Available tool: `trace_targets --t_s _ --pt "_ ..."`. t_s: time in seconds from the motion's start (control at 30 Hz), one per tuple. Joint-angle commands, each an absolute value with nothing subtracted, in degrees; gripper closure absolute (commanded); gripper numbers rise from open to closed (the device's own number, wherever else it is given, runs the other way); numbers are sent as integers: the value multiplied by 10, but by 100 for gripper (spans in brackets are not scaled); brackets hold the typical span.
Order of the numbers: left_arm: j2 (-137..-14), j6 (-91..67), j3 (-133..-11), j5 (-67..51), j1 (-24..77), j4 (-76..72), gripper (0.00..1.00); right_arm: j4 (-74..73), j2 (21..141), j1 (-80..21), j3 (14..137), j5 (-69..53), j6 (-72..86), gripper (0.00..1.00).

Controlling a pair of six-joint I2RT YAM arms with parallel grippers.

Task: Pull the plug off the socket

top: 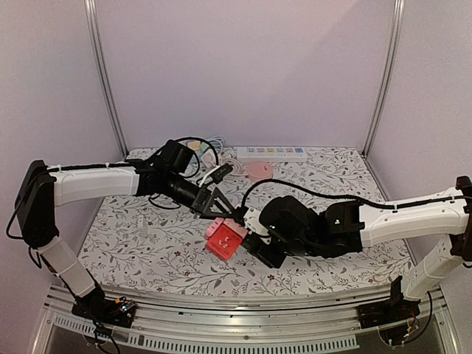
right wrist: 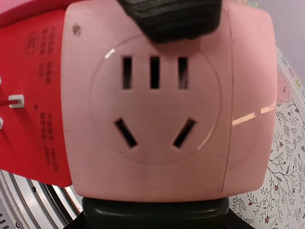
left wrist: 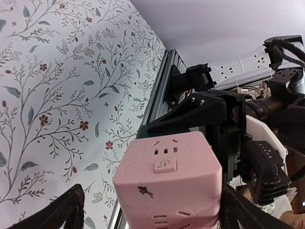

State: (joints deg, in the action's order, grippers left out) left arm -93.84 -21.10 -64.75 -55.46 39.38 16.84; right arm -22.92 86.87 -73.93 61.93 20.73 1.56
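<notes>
The socket is a pink cube [right wrist: 157, 109] with a red plug [right wrist: 33, 95] joined to its left side; a white pin shows on the red part. From above, the red plug [top: 225, 243] lies mid-table between both arms. My right gripper [right wrist: 162, 114] is shut on the dark green part below the pink cube, and the black pad on top is my left gripper's finger; from above the right gripper [top: 254, 240] meets the block from the right. My left gripper [top: 227, 214] reaches in from the upper left. It is open, and its fingers [left wrist: 57, 212] straddle the pink cube [left wrist: 167, 186] in the left wrist view.
A white power strip [top: 271, 153] lies along the back wall, with a round pink object [top: 259, 171] in front of it. Coiled cables [top: 199, 151] sit at the back left. The metal front rail [top: 221, 299] borders the floral tabletop [top: 147, 251].
</notes>
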Motion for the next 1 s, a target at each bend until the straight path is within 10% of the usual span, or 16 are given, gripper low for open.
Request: trace_targets --t_s 0.0,0.57,0.97 --pt "-955 -219 -656 -578 406 156 6 -185 880 -745 660 220 6 67" --pt "-971 -239 -653 -614 418 132 59 -185 905 -749 672 234 -16 68" --pt "-965 -234 -653 -616 417 131 71 -177 889 -705 654 161 58 68"
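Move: Just beyond the left hand's open fingertips, the pink socket cube sits about 3 cm to the right, 2 cm back and 1 cm below. The green cube in the right gripper is some 7 cm right, 4 cm back and 4 cm below the left hand; the red cube is about 6 cm back, level sideways, and 3 cm below. From the right hand, the pink socket cube lies about 4 cm left, 2 cm ahead and 3 cm above. Easing back, right and slightly down by about 2 cm in all, the left hand brings its wide-open fingers around the pink socket cube, tips about 5 degrees, and closes until they pinch it. The right hand keeps its grip on the green cube and carries the joined cubes about 1 cm left towards the left hand and 1 cm down. ##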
